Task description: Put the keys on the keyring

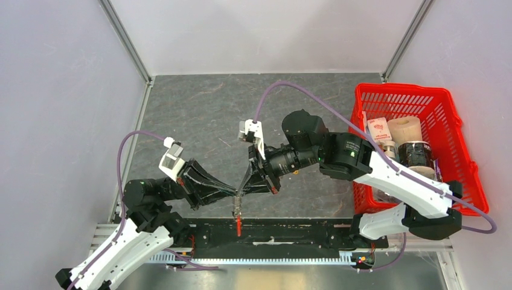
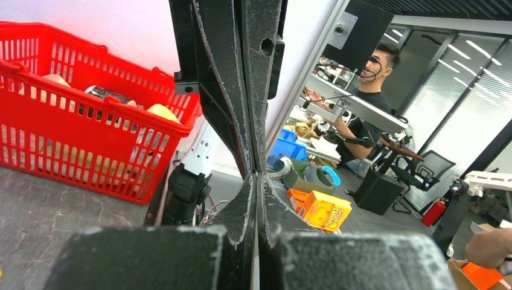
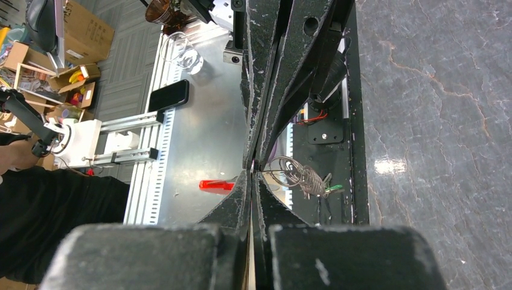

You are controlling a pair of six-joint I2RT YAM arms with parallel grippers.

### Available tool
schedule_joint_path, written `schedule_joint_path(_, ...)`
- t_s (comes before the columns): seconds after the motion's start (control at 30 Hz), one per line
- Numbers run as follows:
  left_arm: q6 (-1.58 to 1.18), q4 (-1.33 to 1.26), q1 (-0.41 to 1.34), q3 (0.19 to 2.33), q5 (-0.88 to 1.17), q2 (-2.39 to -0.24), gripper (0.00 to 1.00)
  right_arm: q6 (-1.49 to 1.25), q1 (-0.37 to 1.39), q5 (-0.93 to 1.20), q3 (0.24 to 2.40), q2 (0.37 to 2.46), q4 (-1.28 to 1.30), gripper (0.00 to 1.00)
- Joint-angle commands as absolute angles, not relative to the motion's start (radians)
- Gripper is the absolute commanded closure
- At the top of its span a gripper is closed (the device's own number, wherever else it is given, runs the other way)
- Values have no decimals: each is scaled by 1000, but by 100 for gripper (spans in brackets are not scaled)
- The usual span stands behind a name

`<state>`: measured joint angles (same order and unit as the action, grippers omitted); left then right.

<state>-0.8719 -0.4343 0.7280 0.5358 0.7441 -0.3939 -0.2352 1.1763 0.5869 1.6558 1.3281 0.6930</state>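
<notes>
My two grippers meet tip to tip above the table's near edge. The left gripper (image 1: pixel 233 194) is shut; nothing shows between its jaws in the left wrist view (image 2: pixel 256 176). The right gripper (image 1: pixel 243 191) is shut, and in its wrist view (image 3: pixel 252 174) the keyring (image 3: pixel 291 173) springs from its tips: thin wire rings, a small green tag (image 3: pixel 336 188) and a red fob (image 3: pixel 216 185). From above, the fob (image 1: pixel 239 226) hangs below the meeting point. The yellow-tagged key is hidden.
A red basket (image 1: pixel 416 96) with jars and rolls stands at the right, and also shows in the left wrist view (image 2: pixel 60 145). A black rail (image 1: pixel 302 232) runs along the near edge. A phone (image 3: pixel 168 95) lies off the table.
</notes>
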Motion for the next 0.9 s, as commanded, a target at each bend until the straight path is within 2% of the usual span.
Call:
schedule_joint_path(0.0,-838,-445,726,580,722,-382,98,-217,1211,570,1695,1325,666,100)
schedule_joint_path(0.07,-841,-446,726,577,715,-376,88,-227,1221,534,1677,1311,631,100)
schedule_joint_path(0.2,-841,-443,726,565,692,-352,58,-247,1241,485,1599,1249,520,100)
schedule_joint_path(0.3,-839,-437,726,556,673,-333,50,-268,1250,450,1553,1205,455,100)
schedule_joint_path(0.87,-866,-489,726,516,597,-303,48,-360,1279,327,1351,1098,102,100)
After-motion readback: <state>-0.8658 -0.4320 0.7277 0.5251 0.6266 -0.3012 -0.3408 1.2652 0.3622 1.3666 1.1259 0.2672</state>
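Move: The keyring with its grey plate, red piece and keys hangs between the two hands, its ring nipped by both sets of fingertips. Its middle is about 6 cm below the left hand, some 2 cm back and 1 cm to its right; from the right hand it lies the same 6 cm down and 2 cm back, but 1 cm to its left. A yellow key lies on the table about 15 cm ahead and 15 cm to the right of the right hand, some 35 cm below. The keyring passes wholly to the right hand, which keeps its shut pinch on the ring, eases back about 1 cm, then lifts some 3 cm, fingertips tilting up roughly 15 degrees and turning slightly clockwise. The left fingers open to about half, let go, and draw off leftward and up about 2.5 cm, staying spread on either side of the grey plate. ##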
